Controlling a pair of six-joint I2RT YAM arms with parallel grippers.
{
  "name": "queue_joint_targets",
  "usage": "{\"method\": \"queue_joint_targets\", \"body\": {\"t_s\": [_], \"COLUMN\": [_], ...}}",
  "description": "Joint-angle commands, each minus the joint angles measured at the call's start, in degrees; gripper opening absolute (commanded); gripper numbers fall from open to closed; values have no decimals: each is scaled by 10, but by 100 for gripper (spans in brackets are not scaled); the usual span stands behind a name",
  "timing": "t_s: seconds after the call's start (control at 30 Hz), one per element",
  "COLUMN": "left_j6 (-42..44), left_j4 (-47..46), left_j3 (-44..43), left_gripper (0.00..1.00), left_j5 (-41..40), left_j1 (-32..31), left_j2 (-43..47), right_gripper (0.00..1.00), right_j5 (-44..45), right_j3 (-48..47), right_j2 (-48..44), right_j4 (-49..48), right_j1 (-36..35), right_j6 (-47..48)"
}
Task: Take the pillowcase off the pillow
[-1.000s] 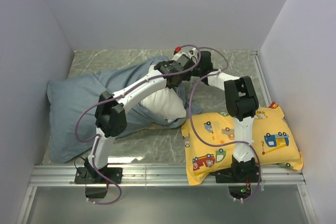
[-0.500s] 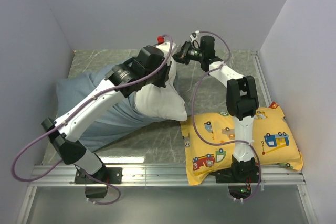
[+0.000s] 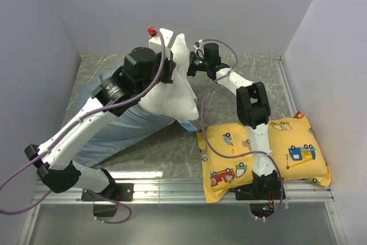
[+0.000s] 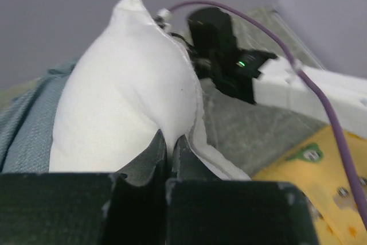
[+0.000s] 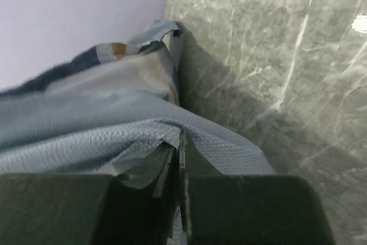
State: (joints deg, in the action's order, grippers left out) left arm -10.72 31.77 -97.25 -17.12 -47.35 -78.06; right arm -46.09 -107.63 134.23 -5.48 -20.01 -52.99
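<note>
The white pillow (image 3: 172,90) hangs lifted above the table, with one corner pointing up near the back wall. My left gripper (image 3: 167,72) is shut on its edge; white cloth is pinched between the fingers (image 4: 172,142). The blue-grey pillowcase (image 3: 114,133) trails down to the left from the pillow's lower part and lies crumpled on the table. Just right of the pillow, my right gripper (image 3: 190,66) is low by the back wall. It is shut on a fold of the pillowcase (image 5: 86,124), with cloth draped over its tips (image 5: 180,139). Striped cloth (image 5: 114,50) shows behind it.
A yellow cartoon-vehicle pillow (image 3: 264,150) lies at the near right, partly under the right arm's base. Walls close in the marble table (image 3: 241,84) on three sides. A metal rail (image 3: 172,190) runs along the near edge.
My left arm has swung up and to the left, lifting the pillow so more white shows outside the pillowcase. The right gripper shifted slightly left, staying low on the cloth.
</note>
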Motion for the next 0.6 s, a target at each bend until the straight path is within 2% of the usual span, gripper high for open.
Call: {"method": "queue_joint_targets", "body": {"t_s": [0.0, 0.07, 0.17, 0.2, 0.27, 0.3, 0.47, 0.57], "left_j6": [3, -31, -75, -82, -101, -103, -111, -115], "left_j4": [-167, -153, -136, -137, -137, -138, -165, -190], "left_j3": [-76, -107, -153, -164, -174, -182, -160, -128], "left_gripper": [0, 0, 0, 0, 0, 0, 0, 0], "left_j5": [-147, -195, -196, -174, -150, -136, -80, -9], "left_j1": [-1, 16, 54, 70, 81, 85, 86, 87], "left_j2": [-45, -87, -154, -178, -211, -220, -256, -272], "right_gripper": [12, 18, 30, 39, 46, 54, 66, 70], "right_j5": [53, 52, 69, 77, 82, 86, 133, 169], "right_j3": [36, 78, 125, 139, 170, 179, 252, 293], "right_j2": [-43, -86, -148, -177, -202, -224, -299, -349], "right_j4": [-23, -26, -13, -9, -4, 12, 34, 44], "right_j1": [18, 20, 34, 47, 61, 69, 110, 126], "right_j6": [42, 61, 86, 87, 90, 92, 113, 124]}}
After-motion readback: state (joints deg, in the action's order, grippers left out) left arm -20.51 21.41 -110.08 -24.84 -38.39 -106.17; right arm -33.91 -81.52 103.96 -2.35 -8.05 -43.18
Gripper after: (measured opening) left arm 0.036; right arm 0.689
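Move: The left gripper already holds the pillow's upper corner high up; the pillowcase edge in the right fingers is about 20 cm ahead of it, 8 cm to its right and 25 cm below. The main heap of the pillowcase lies some 19 cm to its left, 2 cm ahead and 36 cm down. From the right hand, the edge is right between the fingers, and the pillow's middle is about 13 cm left, 12 cm back and 11 cm higher. Open the right fingers wide to let go of the pillowcase edge, then draw that hand about 15 cm to the right, rising some 7 cm, clear of the cloth. Meanwhile keep the left pinch on the pillow corner and carry it about 16 cm forward, sinking 8 cm in the later part and turning about 20 degrees counter-clockwise. ##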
